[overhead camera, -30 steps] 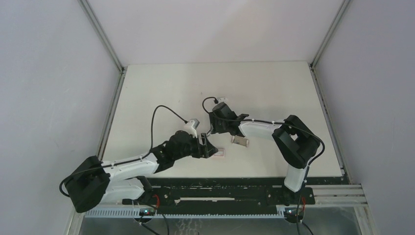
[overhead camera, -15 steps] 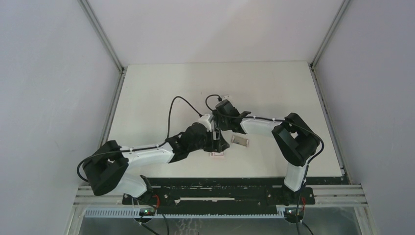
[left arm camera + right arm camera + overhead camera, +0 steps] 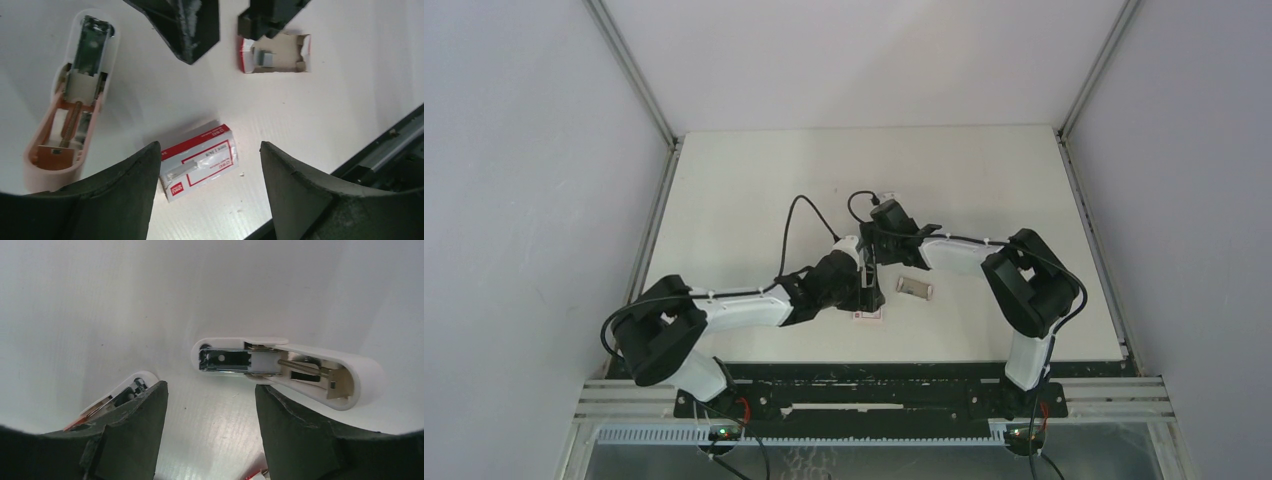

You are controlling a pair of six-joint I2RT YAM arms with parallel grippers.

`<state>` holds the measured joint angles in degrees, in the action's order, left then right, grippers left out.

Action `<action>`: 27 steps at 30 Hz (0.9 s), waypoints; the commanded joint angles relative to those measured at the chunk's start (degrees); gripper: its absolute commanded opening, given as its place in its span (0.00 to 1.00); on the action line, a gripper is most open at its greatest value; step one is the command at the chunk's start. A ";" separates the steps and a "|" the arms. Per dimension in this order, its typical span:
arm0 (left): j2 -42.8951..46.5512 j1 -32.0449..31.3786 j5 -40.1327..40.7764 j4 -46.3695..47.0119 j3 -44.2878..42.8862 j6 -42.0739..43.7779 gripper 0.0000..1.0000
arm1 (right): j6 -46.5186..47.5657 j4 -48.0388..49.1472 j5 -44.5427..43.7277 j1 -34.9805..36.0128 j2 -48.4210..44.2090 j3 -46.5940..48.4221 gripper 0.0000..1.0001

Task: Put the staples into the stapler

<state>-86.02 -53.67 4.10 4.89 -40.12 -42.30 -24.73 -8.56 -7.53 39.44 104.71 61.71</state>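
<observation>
Two staplers lie on the table, one white and one pink, each with its metal magazine (image 3: 235, 361) and spring showing. The staples (image 3: 267, 57), a small grey block, sit in a torn-open red and white tray (image 3: 295, 50). My left gripper (image 3: 209, 147) hovers open over a closed white box with a red label (image 3: 200, 162), which lies nearer its left finger. My right gripper (image 3: 210, 386) is open above bare table between the two staplers, holding nothing. Its fingers (image 3: 190, 25) hang just beyond the tray.
The torn tray (image 3: 914, 288) and the closed box (image 3: 869, 314) lie near the table's front middle, where both arms crowd together. The black rail (image 3: 390, 150) at the table's front edge is in front of the box. The white table (image 3: 754, 190) is walled on three sides.
My left arm has swung right and forward, bringing its gripper over the closed box. My right gripper has drawn back slightly and opened a little wider.
</observation>
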 commanded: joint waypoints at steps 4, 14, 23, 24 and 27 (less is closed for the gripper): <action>-1.87 -0.12 5.71 -3.18 -4.44 5.20 0.77 | 0.79 3.53 8.04 -0.07 -4.17 1.35 0.64; -4.02 0.56 7.62 -2.75 -6.11 7.82 0.79 | -0.79 2.67 11.76 -0.67 -9.73 0.89 0.64; -4.57 1.18 8.47 -2.74 -5.29 8.17 0.79 | -0.80 1.10 10.85 -0.99 -16.97 -0.45 0.64; -4.57 1.20 8.18 -2.58 -5.10 8.11 0.79 | -0.72 0.89 10.54 -1.03 -17.90 -0.72 0.64; -4.54 1.20 6.02 -0.92 -4.79 8.65 0.80 | -0.43 0.19 9.31 -1.25 -20.97 -1.51 0.64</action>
<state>-89.73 -53.15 11.53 4.10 -44.16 -34.57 -24.95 -10.70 0.84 37.50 90.74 59.79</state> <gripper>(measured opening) 0.797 0.637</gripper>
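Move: The pink stapler lies about 8 cm to the left hand's left, 4 cm ahead and 4 below; the closed staple box is 2 cm back and 2 to the left, the open tray 7 cm right and 3 ahead. From the right hand, the white stapler lies 2 cm ahead, 3 to the right and 2 below, the pink stapler some 8 cm back and 8 to the left. Right hand rises about 8 cm off the white stapler, open, while the open left eases forward 3 cm, tilting. ##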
